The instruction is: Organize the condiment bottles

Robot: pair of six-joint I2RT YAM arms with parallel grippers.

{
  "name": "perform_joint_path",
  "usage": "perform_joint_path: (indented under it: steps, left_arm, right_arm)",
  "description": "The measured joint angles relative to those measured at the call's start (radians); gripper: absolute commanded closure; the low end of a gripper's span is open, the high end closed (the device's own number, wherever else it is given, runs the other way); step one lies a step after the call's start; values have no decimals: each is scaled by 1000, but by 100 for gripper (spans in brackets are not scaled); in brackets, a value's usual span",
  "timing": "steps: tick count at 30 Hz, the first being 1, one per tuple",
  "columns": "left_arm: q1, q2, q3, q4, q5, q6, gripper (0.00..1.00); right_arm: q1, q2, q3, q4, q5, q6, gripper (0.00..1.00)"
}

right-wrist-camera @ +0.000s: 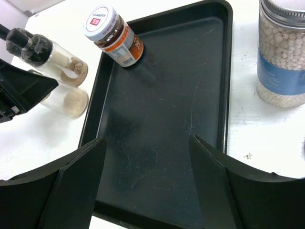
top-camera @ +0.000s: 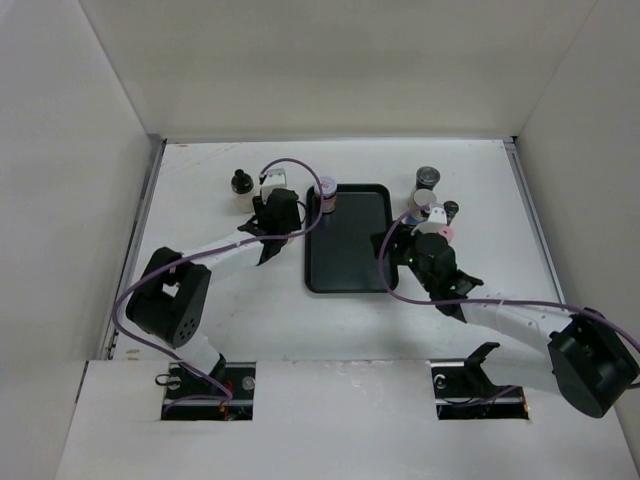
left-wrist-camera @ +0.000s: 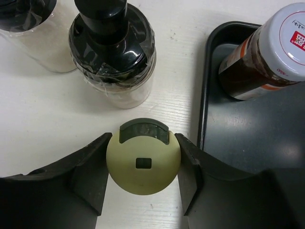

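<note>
My left gripper [left-wrist-camera: 143, 143] is shut on a cream round-capped bottle [left-wrist-camera: 143, 167], a finger pressed on each side, on the white table just left of the black tray [left-wrist-camera: 248, 138]. Ahead of it stand two clear condiment bottles with black caps [left-wrist-camera: 112, 47] [left-wrist-camera: 28, 28]. A dark sauce jar with a pale lilac lid [left-wrist-camera: 267, 57] stands in the tray's far left corner [right-wrist-camera: 113, 36]. My right gripper [right-wrist-camera: 145, 141] hangs open over the tray's near right part [top-camera: 393, 247], with nothing between its fingers. A grey-lidded jar with a blue label [right-wrist-camera: 283, 52] stands right of the tray.
Right of the tray [top-camera: 347, 262] a cluster of small bottles stands close together: a grey-lidded one [top-camera: 428, 178], a dark-capped one [top-camera: 451, 210] and a pink-capped one [top-camera: 437, 230]. White walls enclose the table on three sides.
</note>
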Motion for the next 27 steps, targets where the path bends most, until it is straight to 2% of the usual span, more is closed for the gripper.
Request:
perform_joint_path:
  steps: [5, 11, 13, 19, 27]
  left_arm:
    - [-16, -32, -1, -11, -16, 3, 69]
    - [-103, -215, -1, -21, -37, 8, 69]
    - [-138, -231, 20, -13, -43, 8, 68]
    - [-196, -60, 153, -2, -30, 8, 67]
    - [-197, 181, 236, 0, -26, 17, 66]
  right_arm:
    - [0, 12, 0, 3, 0, 0, 24]
    - [0, 10, 0, 5, 0, 0, 24]
    - [0, 10, 0, 5, 0, 0, 24]
    - [0, 10, 0, 5, 0, 0, 24]
    - [0, -4, 0, 8, 0, 0, 24]
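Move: My left hand already grips the yellow-capped bottle; its place in the tray is about 11 cm to my right, some 1 cm farther out, roughly 7 cm down. The jam jar stands 8 cm ahead and 11 cm right, about 4 cm below. The near dark-capped bottle is 6 cm ahead and 3 cm left, the far one 8 cm ahead and 11 cm left. From my right hand that place lies about 9 cm ahead, 12 cm left, 12 cm down. With my left hand I keep the yellow-capped bottle pinched by its cap and carry it up and over the tray's left rim in an arc: up about 10 cm, swinging right some 11 cm, then down nearly as far to just behind the jam jar. On the way I tip the fingers up and back again and turn about 10 degrees clockwise. ##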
